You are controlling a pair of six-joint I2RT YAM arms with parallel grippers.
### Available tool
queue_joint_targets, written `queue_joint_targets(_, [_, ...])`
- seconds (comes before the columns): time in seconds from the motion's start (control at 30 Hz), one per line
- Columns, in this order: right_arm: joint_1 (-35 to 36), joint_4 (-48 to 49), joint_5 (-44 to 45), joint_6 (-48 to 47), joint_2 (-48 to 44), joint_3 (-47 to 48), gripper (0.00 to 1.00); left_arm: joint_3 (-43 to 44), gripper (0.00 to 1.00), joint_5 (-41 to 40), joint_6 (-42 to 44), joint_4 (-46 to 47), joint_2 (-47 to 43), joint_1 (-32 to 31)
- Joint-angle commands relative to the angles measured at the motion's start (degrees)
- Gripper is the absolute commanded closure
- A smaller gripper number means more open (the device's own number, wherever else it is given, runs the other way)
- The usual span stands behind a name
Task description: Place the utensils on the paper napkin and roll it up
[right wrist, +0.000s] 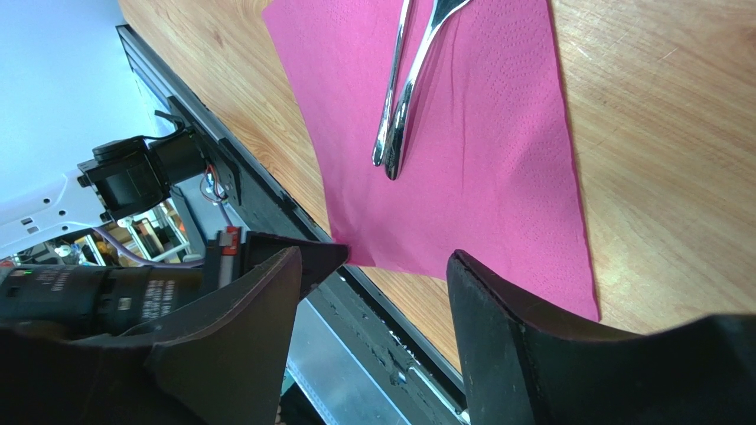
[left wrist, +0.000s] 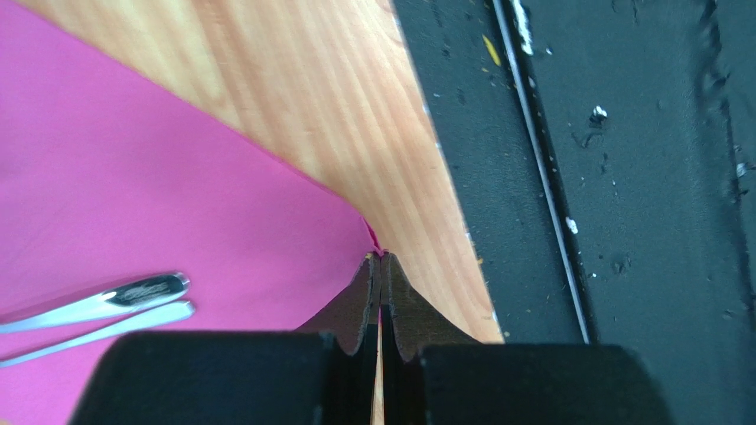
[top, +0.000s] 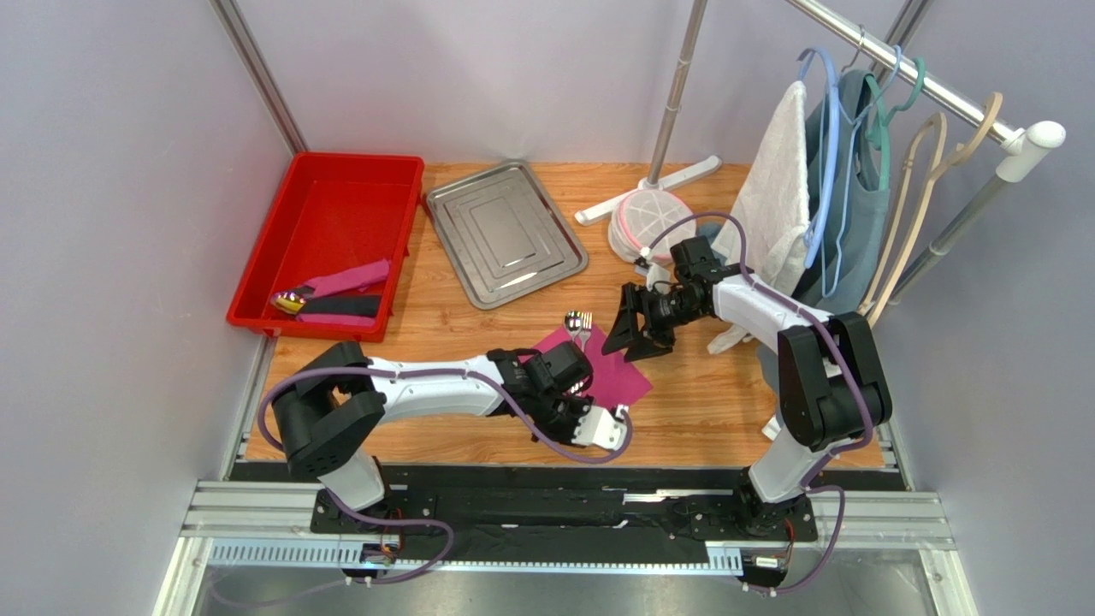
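The magenta paper napkin lies flat on the wooden table, near the front edge. Two silver utensils rest on it side by side, their handles pointing toward the near corner and their heads sticking out past the far corner. My left gripper is shut on the napkin's near corner, with a sliver of pink showing at its tips; the utensil handles lie just to its left. My right gripper hovers open over the napkin's far right side, holding nothing.
A red bin with pink rolls stands at the back left, and a steel tray lies beside it. A white stand base and a clothes rack with a white towel and hangers fill the right. A black rail borders the near table edge.
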Motion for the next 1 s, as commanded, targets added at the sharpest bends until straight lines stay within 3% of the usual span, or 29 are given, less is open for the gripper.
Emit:
queue_joint_targets(0.0, [-0.8, 0.8, -1.3, 0.7, -0.2, 0.9, 0.36, 6.6, 1.00, 5.4, -2.7, -4.1, -1.3, 4.1])
queue_joint_targets(0.23, [-2.5, 3.6, -2.0, 3.8, -0.6, -0.6, 0.43, 12.6, 1.00, 8.0, -3.4, -5.9, 2.8, 10.3])
queue_joint_targets(0.37, [-2.6, 4.5, -3.0, 5.1, -0.1, -1.5, 0.60, 17.6, 1.00, 8.1, -3.6, -6.4, 6.4, 13.7])
queue_joint_targets(0.57, [-2.6, 6.5, -4.6, 6.8, 1.0, -3.4, 0.73, 21.3, 1.00, 7.5, -3.0, -6.0, 10.8, 16.4])
queue_joint_targets(0.97, [-1.2, 8.9, -6.6, 9.1, 4.0, -4.6, 0.79, 21.3, 1.00, 3.3, -2.3, 0.1, 12.9, 18.0])
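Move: The spoon and fork lie side by side, handles towards the base; their middle is about 12 cm straight ahead of the left hand, which already pinches the napkin's near corner some 2 cm above table level. The napkin's far corner is about 18 cm ahead of it, in the same line. From the right hand the utensils' middle is roughly 5 cm left, level fore and aft, 6 cm below; the napkin's right corner lies about 3 cm back and 6 cm right. The napkin's near corner, still pinched in the left fingers, is lifted about 5 cm, carried some 14 cm forward over the utensils' handles and lowered again onto their middle, the wrist turning nearly 20 degrees counter-clockwise. The right hand, beside the utensils, closes most of the way on nothing, tips a little and ends about 1.5 cm lower. ##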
